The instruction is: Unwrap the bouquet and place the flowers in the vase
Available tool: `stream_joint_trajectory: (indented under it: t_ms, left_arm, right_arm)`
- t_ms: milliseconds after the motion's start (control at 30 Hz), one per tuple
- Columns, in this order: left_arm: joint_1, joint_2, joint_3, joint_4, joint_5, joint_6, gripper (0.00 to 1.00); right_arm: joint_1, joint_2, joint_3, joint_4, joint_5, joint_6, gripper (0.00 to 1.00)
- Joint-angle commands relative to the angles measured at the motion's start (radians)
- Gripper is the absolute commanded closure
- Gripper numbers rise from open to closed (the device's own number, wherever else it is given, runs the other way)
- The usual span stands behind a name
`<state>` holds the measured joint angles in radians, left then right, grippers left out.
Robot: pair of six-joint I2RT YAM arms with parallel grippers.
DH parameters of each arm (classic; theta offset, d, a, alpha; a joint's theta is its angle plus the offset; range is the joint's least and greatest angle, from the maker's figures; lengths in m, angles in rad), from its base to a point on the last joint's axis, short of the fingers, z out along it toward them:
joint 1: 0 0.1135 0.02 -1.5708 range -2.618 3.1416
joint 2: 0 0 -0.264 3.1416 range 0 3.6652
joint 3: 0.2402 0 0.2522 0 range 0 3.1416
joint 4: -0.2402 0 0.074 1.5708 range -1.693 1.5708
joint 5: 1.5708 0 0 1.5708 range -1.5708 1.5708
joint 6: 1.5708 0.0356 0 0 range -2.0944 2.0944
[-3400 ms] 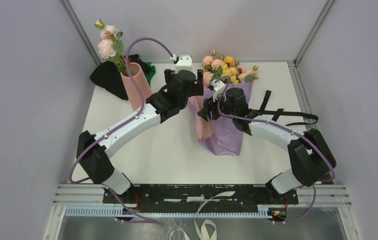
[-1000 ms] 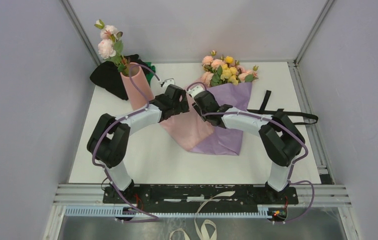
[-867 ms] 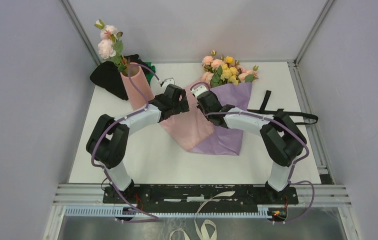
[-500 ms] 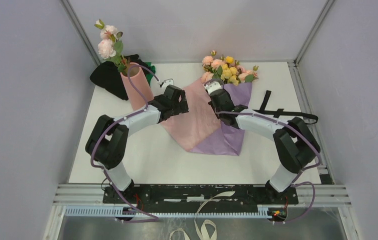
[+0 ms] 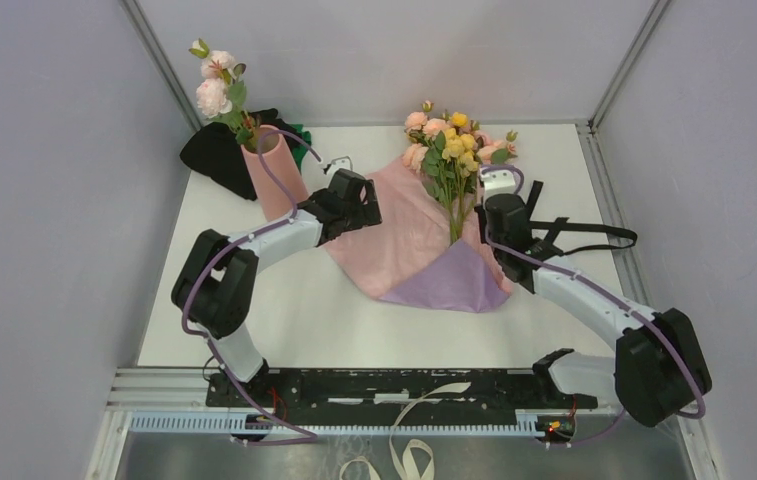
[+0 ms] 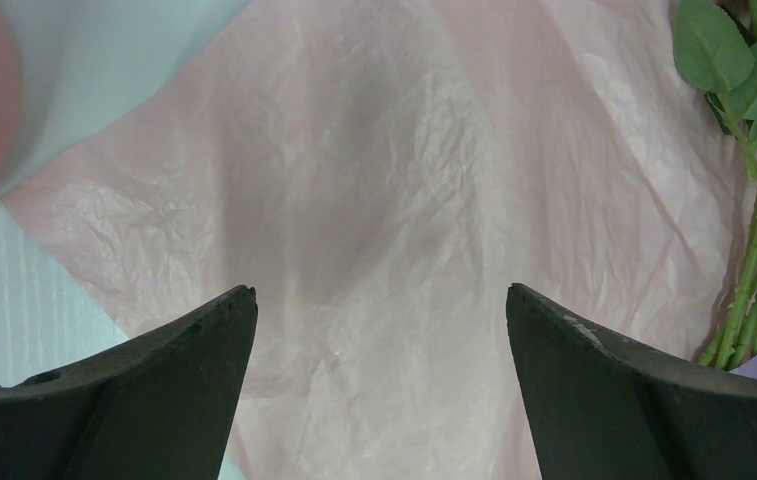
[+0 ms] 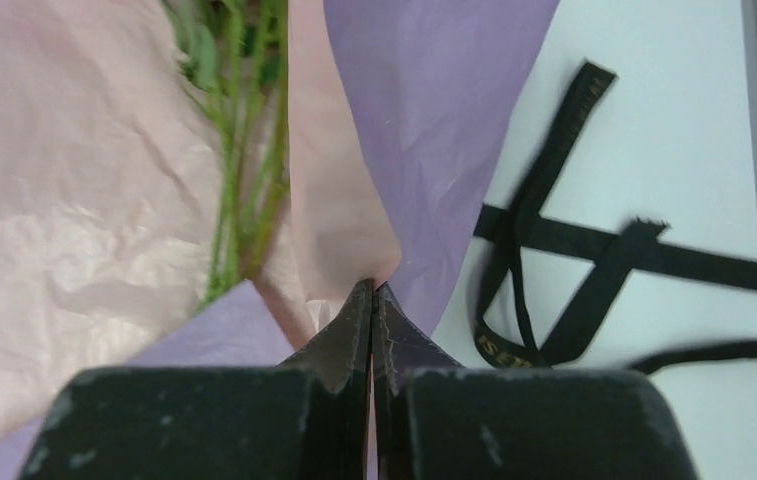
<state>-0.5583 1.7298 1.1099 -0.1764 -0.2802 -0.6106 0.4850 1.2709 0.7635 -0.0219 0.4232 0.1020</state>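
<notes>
The bouquet's paper (image 5: 394,235) lies unfolded on the table, pink side up, with a lilac corner (image 5: 454,282) at the front. The flowers (image 5: 449,140), peach and yellow, lie bare on it with their green stems (image 5: 454,205) pointing toward me. My right gripper (image 5: 494,212) is shut on the paper's right flap; in the right wrist view its tips (image 7: 371,292) pinch a pink and lilac fold, the stems (image 7: 244,190) lying to their left. My left gripper (image 5: 354,203) hangs open over the paper's left part (image 6: 374,180), holding nothing. The vase (image 5: 272,178) stands at the back left.
A pale pink sprig (image 5: 216,85) stands in the vase. A black cloth lump (image 5: 216,155) lies behind it. The black ribbon (image 5: 574,232) lies loose on the table right of my right gripper, also in the right wrist view (image 7: 554,250). Grey walls close in three sides.
My right gripper shut on the paper flap and pulled it to the right, which opened the wrap and bared the stems. My left gripper stayed open and came down.
</notes>
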Motion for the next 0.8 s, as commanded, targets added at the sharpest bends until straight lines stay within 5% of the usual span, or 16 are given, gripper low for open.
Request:
stream_joint_trajectory:
  t_ms: [0,467,633,767]
  left_arm:
    - [-0.018,0.008,0.038,0.057,0.016,-0.049,0.00]
    - [-0.067,0.046,0.114,0.063,0.014,-0.059,0.00]
    - [-0.066,0.045,0.115,0.058,0.002,-0.052,0.00]
    - [-0.066,0.048,0.113,0.071,0.005,-0.039,0.00]
  right_arm:
    - [-0.046,-0.085,-0.111,0.054,0.032,0.061,1.00]
    - [-0.125,-0.210,-0.257,0.078,0.112,0.160,0.87]
    - [-0.152,-0.241,-0.264,0.084,0.131,0.197,0.55]
    - [-0.159,-0.284,-0.254,0.065,0.154,0.199,0.53]
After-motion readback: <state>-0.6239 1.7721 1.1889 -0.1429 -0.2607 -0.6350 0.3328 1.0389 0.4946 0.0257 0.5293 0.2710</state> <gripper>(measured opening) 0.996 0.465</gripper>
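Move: My right hand holds the wrapping's right flap, to be laid on the bare table about 12 cm to its right, 3 cm back and 12 cm below. The flower stems lie some 7 cm left and 6 cm ahead of it, the purple bottom flap 6 cm left and 12 cm back, the black ribbon 23 cm right, straight level. For my open left hand, the stems are about 17 cm right, 4 cm ahead and 6 cm below. Keeping my pinch on the flap at first, I draw my right hand about 8 cm to the right, also back and a little down, away from the stems towards the ribbon, turning it clockwise nearly 20 degrees. Near the end I open those fingers about halfway to let go. Meanwhile my left hand, wide open and empty, slides some 5 cm right towards the stems, rising slightly. ##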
